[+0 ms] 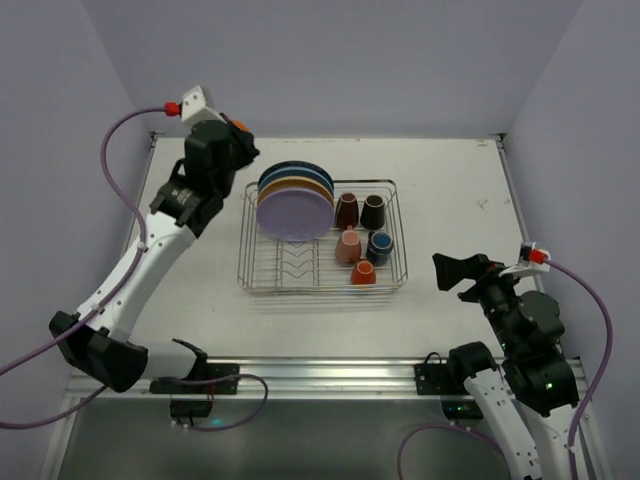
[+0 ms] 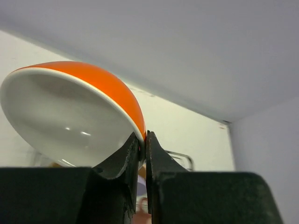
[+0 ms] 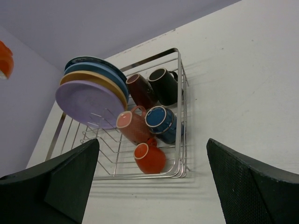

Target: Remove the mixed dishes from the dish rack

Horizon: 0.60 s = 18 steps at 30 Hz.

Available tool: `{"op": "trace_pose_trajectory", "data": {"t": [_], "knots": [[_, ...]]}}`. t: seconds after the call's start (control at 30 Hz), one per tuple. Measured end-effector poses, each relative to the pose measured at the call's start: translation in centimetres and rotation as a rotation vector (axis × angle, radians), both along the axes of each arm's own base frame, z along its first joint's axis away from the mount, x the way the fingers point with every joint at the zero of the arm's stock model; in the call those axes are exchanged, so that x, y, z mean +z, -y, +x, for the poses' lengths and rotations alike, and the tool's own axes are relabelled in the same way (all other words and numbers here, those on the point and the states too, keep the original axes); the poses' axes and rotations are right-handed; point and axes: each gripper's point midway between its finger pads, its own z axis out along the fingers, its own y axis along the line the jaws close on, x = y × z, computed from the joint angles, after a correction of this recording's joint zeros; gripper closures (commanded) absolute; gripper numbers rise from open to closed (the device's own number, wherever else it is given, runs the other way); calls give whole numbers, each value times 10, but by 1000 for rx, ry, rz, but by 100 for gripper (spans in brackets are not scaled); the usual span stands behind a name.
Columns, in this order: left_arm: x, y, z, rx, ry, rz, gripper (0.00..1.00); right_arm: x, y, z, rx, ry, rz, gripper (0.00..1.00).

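My left gripper (image 2: 143,140) is shut on the rim of the orange bowl (image 2: 70,116), white inside, and holds it in the air, tilted on its side. From above, that gripper (image 1: 232,135) is at the back left, beyond the dish rack (image 1: 320,290). In the rack stand the lavender plate (image 1: 293,213) with yellow and blue plates behind it, and brown (image 1: 346,209), black (image 1: 373,211), pink (image 1: 347,245), blue (image 1: 379,245) and orange (image 1: 363,272) cups. My right gripper (image 1: 455,272) is open and holds nothing, to the right of the rack's front corner (image 3: 180,168).
Bare white table lies left, right and in front of the rack. Lavender walls close off the back and sides. The arm bases and a metal rail (image 1: 320,372) run along the near edge.
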Motion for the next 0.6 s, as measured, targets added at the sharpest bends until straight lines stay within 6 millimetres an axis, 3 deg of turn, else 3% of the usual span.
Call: {"op": "trace_pose_trajectory", "data": {"t": [0.07,0.17,0.4,0.5,0.6], "knots": [[-25,-52,36,61,-93,51,100,1,-2,0,10,-3,-1,1],[-82,-117,73,146,-298,119,100,4,-5,-1,29,3,-2,1],[-190,-159,131,102,-684,167,100,4,-11,-5,80,8,-30,1],[-224,-171,141,109,-796,204,100,4,-13,-6,95,12,-38,1],[-248,-178,135,113,-890,257,100,4,-16,-7,113,13,-42,1]]}}
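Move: The left hand holds the orange bowl by its rim, high over the rack's left end; the open table spot it is making for lies about 14 cm ahead, 18 cm to its left and some 34 cm below. From this hand, the purple plate is nearly level ahead, 6 cm right and 25 cm below; the dark red mug is about 6 cm ahead, 18 cm right and 29 cm down. From the right hand that spot is about 33 cm ahead, 54 cm left and 23 cm below. Keeping its pinch on the bowl's rim, the left hand swings fast down, leftward and forward, away from the rack and plates towards the bare table at the far left, dropping about 25 cm in all. Most of the leftward sweep comes early, then it chiefly sinks, while the wrist tips the fingers down by some 50 degrees with a slight roll that raises its left side. ##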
